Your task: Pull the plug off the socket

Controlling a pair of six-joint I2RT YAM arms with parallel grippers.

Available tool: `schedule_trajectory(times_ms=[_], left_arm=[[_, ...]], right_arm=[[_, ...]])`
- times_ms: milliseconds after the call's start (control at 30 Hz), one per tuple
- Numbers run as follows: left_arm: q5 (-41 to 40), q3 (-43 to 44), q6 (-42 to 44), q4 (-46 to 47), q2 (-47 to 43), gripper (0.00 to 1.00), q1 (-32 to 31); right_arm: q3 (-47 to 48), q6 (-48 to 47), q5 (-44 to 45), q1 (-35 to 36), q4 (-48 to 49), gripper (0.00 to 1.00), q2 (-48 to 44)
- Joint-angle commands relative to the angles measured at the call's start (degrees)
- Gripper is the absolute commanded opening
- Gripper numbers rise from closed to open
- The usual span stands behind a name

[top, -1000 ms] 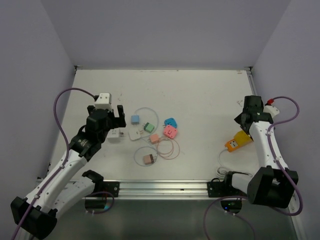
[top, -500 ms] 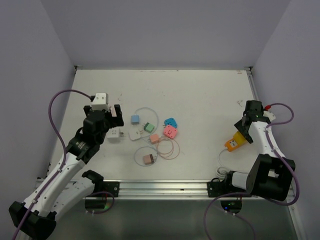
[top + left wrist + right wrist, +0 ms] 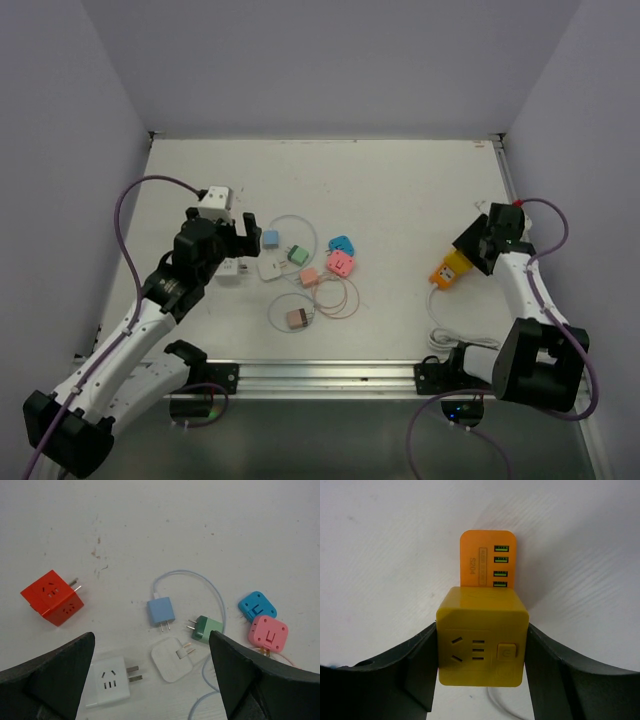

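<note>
A yellow socket cube (image 3: 481, 640) with a power button lies at the table's right side. It is plugged into an orange USB block (image 3: 487, 560) with a white cord. My right gripper (image 3: 481, 632) is shut on the cube, one finger pressed flat against each side. From above, the cube and block (image 3: 447, 270) sit just left of the right gripper (image 3: 472, 250). At the left of the table my left gripper (image 3: 240, 235) hangs open and holds nothing, above a scatter of adapters.
Under the left gripper (image 3: 150, 645) lie a red cube (image 3: 52, 604), a white socket adapter (image 3: 107, 680), a flat white plug (image 3: 172, 659), a blue charger (image 3: 160, 612), a green plug (image 3: 207, 629) and blue and pink adapters (image 3: 269, 632). The white cord (image 3: 440, 335) loops near the right arm's base.
My right gripper's fingers have closed onto the yellow cube, and cube and orange block have shifted left and turned. The left arm drifted slightly right, still open.
</note>
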Motion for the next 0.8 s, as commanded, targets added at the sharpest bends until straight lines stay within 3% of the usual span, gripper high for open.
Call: schedule_trajectory(times_ms=[0,267,500,767], left_arm=[[6.7,0.5,0.9,3.7,2.9,1.00,-0.1],[18.3,0.8,-7.2,7.6,7.1,1.00,-0.5],[14.6,1.3,-14.1,16.6,13.1,1.00,-13.4],[12.8,3.6,-22.1,30.6,25.6,1.00,-21.7]], right_arm=[[-1.7,0.9,-15.2,2.6,7.5,0.00,-1.6],[-2.8,5.8,-24.5,10.9,18.1,0.00,-5.0],[-3.2,11.7,-29.7,15.2,26.0,0.00,-6.8],[-4.0,14.3,-31.6,17.3,28.4,0.00,-10.8]])
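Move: The right hand already grips the yellow plug, the orange socket hanging about 5 cm below it; its destination is open air some 18 cm left, 4 ahead and 8 up. The pink plug lies roughly 30 cm left, 1 ahead and 6 below. From the left hand the socket is about 54 cm right, level in reach, 17 below; the green charger sits some 11 cm right, 3 ahead and 17 below. Right hand carries its gripped plug about 18 cm left, rising; open left hand sweeps right towards the socket. ##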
